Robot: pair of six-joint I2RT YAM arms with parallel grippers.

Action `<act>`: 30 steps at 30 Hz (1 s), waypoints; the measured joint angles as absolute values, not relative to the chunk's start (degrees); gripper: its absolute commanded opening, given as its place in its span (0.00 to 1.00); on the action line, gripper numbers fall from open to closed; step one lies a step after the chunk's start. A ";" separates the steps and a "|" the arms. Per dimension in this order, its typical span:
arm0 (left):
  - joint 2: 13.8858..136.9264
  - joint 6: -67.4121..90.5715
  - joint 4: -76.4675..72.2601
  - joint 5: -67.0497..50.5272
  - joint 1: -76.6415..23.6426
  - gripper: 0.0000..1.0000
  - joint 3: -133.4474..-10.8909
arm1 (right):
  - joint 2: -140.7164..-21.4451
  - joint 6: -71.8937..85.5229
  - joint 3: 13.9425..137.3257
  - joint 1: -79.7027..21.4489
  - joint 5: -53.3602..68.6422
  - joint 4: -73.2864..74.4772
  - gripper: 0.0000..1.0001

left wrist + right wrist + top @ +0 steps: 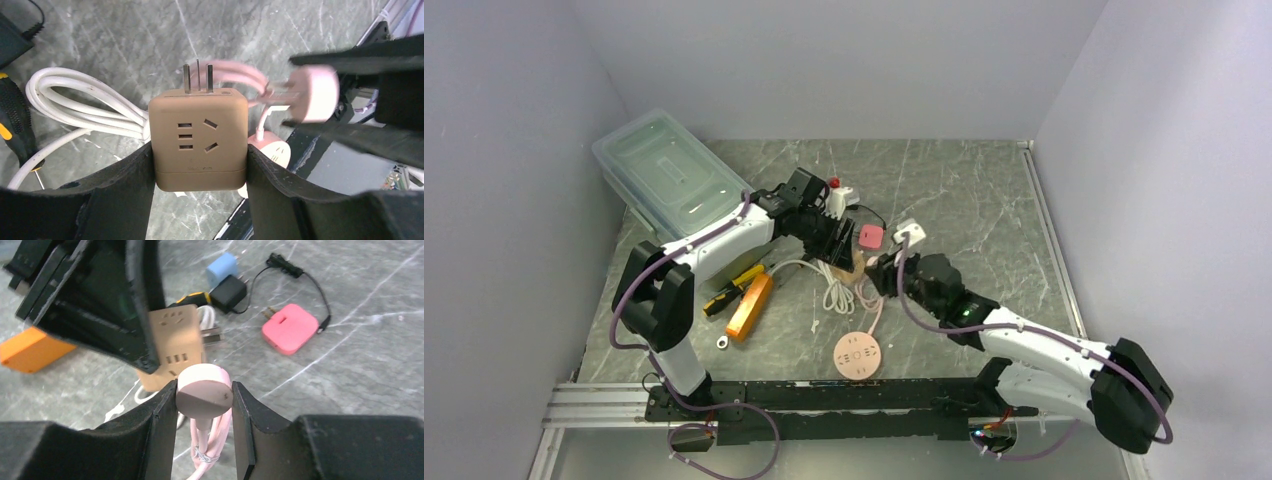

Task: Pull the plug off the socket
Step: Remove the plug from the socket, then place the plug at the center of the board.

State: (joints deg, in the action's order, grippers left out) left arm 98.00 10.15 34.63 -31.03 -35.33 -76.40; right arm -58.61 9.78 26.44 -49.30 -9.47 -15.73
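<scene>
The socket (198, 140) is a tan cube with slots on its faces and its own metal pins sticking out of the far side. My left gripper (198, 167) is shut on its two sides, holding it above the table (964, 190). The plug (204, 392) is a round pink disc on a pink cord, and my right gripper (204, 402) is shut on its rim. In the left wrist view the plug (312, 94) sits just right of the socket's top corner, its prongs showing in a small gap. From above, both grippers meet mid-table around the socket (854, 266).
A clear lidded bin (669, 175) stands at the back left. An orange block (750, 305), a screwdriver (729, 290) and a white cable (829, 290) lie near the left arm. A pink square adapter (290, 328), blue charger (223, 267), black charger (227, 292) and pink disc (857, 355) lie around.
</scene>
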 measured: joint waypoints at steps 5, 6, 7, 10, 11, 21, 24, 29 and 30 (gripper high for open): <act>98.00 10.13 34.70 -28.49 -35.07 0.00 -76.40 | -56.90 11.16 26.24 -44.64 -4.34 -16.34 0.00; 98.00 10.13 34.70 -28.32 -35.07 0.00 -76.40 | -56.90 11.16 26.24 -44.86 -3.79 -16.38 0.00; 98.00 10.13 34.68 -28.29 -35.07 0.00 -76.40 | -56.90 11.18 26.24 -45.17 -3.40 -16.38 0.00; 97.97 9.78 34.50 -28.67 -35.07 0.00 -76.40 | -56.62 11.33 26.24 -46.26 -4.03 -16.21 0.00; 97.95 9.67 34.46 -28.80 -35.07 0.00 -76.40 | -56.12 11.64 26.24 -46.68 -5.28 -15.86 0.00; 90.39 7.33 34.57 -30.89 -34.79 0.00 -74.11 | -56.53 12.51 38.44 -43.88 -20.82 -4.14 0.00; 86.54 7.11 33.82 -32.01 -34.70 0.00 -73.47 | -60.14 12.51 45.19 -40.56 -23.46 -2.81 0.00; 81.45 7.20 32.27 -34.22 -34.63 0.00 -73.19 | -68.90 12.93 53.23 -31.83 -25.85 -1.52 0.00; 80.88 7.31 31.94 -34.70 -34.63 0.00 -73.12 | -70.63 13.41 54.04 -29.56 -25.87 -1.06 0.00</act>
State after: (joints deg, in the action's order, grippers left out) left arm 80.88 7.31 31.94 -34.70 -34.63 -73.12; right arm -70.63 13.41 54.04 -29.56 -25.87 -1.06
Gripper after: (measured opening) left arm 0.632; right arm 0.413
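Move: The pink plug is already clear of the beige adapter: the right hand grips the plug, with the adapter about 5 cm to its left, 1 cm ahead and slightly lower. The pink cube plug lies some 6 cm ahead of the right hand, not off to either side; the round pink socket is roughly 17 cm back and 3 cm left; the white cable coil is 6 cm left and 5 cm back; all three are about 12 cm below. From the left hand, which holds the adapter, the pink plug sits about 5 cm right, 1 cm back and slightly higher. Keeping its pinch on the pink plug, the right hand lingers beside the adapter, then sweeps away forward, right and up, about 14 cm forward, 11 right and 10 up, turning some 35 degrees clockwise and just starting to sink at the end. The left hand keeps its grip on the adapter and rises about 10 cm, drawing back slightly and tilting some 20 degrees. ##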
